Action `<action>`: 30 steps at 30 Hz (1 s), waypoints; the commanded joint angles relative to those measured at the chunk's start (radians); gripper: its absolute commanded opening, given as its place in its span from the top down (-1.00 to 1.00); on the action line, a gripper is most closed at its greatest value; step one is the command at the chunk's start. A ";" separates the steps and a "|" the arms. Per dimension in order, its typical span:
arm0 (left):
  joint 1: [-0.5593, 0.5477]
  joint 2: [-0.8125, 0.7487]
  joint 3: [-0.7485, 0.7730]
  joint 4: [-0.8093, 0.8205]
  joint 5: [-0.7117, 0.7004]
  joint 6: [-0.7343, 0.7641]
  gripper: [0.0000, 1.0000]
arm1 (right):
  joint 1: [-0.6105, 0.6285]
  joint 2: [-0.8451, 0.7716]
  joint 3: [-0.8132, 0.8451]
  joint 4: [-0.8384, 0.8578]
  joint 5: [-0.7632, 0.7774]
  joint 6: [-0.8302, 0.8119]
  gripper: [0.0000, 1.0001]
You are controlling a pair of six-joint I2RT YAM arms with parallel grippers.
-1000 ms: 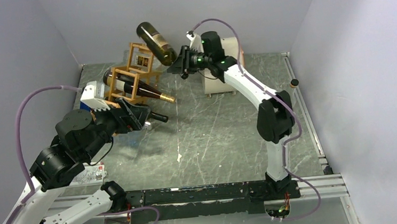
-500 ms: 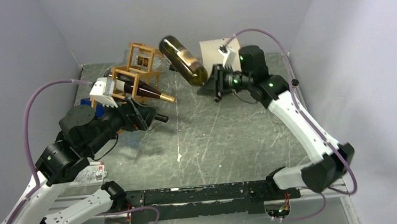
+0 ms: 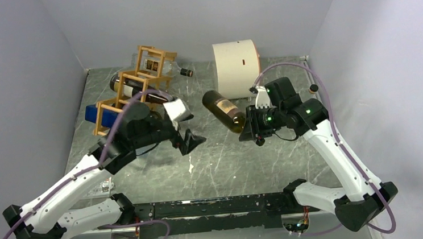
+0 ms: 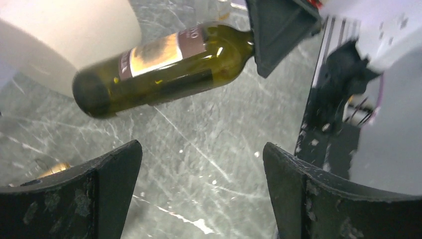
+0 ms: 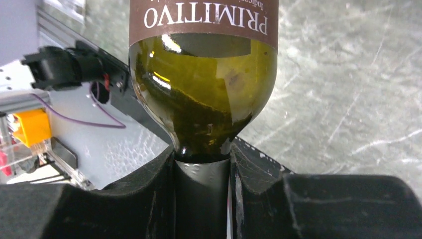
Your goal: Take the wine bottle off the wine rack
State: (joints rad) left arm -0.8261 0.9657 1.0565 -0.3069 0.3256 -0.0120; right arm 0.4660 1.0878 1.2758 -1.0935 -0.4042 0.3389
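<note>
The orange-brown wooden wine rack (image 3: 147, 67) stands at the back left, with a dark bottle (image 3: 128, 87) still lying in it. My right gripper (image 3: 253, 129) is shut on the neck of a green wine bottle (image 3: 223, 109) and holds it clear of the rack, over the table's middle, base pointing left. In the right wrist view the neck sits between my fingers (image 5: 149, 194) below the bottle's shoulder (image 5: 203, 94). My left gripper (image 3: 193, 141) is open and empty, just left of this bottle; its wrist view shows the bottle (image 4: 164, 64) beyond the spread fingers (image 4: 104, 184).
A cream cylindrical drum (image 3: 236, 66) stands at the back, behind the held bottle. A blue box (image 3: 91, 113) lies beside the rack's left end. The dark capped neck of a clear bottle sticks out right of the rack. A card (image 3: 99, 188) lies near the front left rail.
My right arm carried the green bottle from above the rack rightward and down to the table's middle. My left gripper swung right, away from the rack, towards the bottle.
</note>
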 commanded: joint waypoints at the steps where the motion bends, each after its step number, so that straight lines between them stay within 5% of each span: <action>1: -0.086 -0.007 -0.064 0.165 0.007 0.420 -0.89 | -0.003 0.009 -0.009 -0.015 -0.045 -0.075 1.00; 5: -0.177 0.044 -0.112 0.215 -0.024 0.656 -0.89 | -0.002 0.017 -0.038 -0.024 -0.082 -0.121 1.00; 13: -0.215 0.240 -0.146 0.362 -0.028 0.856 -0.89 | 0.007 0.022 -0.077 -0.020 -0.163 -0.156 1.00; 28: -0.214 0.463 -0.158 0.556 -0.074 0.887 -1.00 | 0.046 0.004 -0.085 -0.023 -0.196 -0.159 1.00; 30: -0.214 0.462 -0.171 0.583 -0.091 0.864 -0.69 | 0.048 0.000 -0.082 -0.022 -0.176 -0.155 1.00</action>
State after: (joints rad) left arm -1.0351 1.4345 0.9073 0.1539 0.2630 0.8677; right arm 0.4953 1.1275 1.1740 -1.1801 -0.5331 0.2016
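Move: The wine bottle hangs by its neck in the right gripper, its middle about 14 cm to the right of the left hand, 5 cm ahead and 12 cm below. From the right hand, the left gripper it is brought to is some 18 cm to the left, level fore and aft, 8 cm higher. Counted from the left hand, the white barrel stands about 33 cm ahead, 16 cm right and 20 cm below; the wine rack is roughly 23 cm ahead, 25 cm left and 15 cm below. The left hand, fingers staying wide open, dips down and to the right some 13 and 11 cm, easing slightly back and then forward, while it rolls about 50 degrees about its own pointing direction, clockwise looking out along the fingers, to bring them either side of the bottle's body. The right hand keeps its grip on the neck and draws the bottle back and down about 4 cm each, mostly early on, then nearly holds it there, turning slightly counter-clockwise. ##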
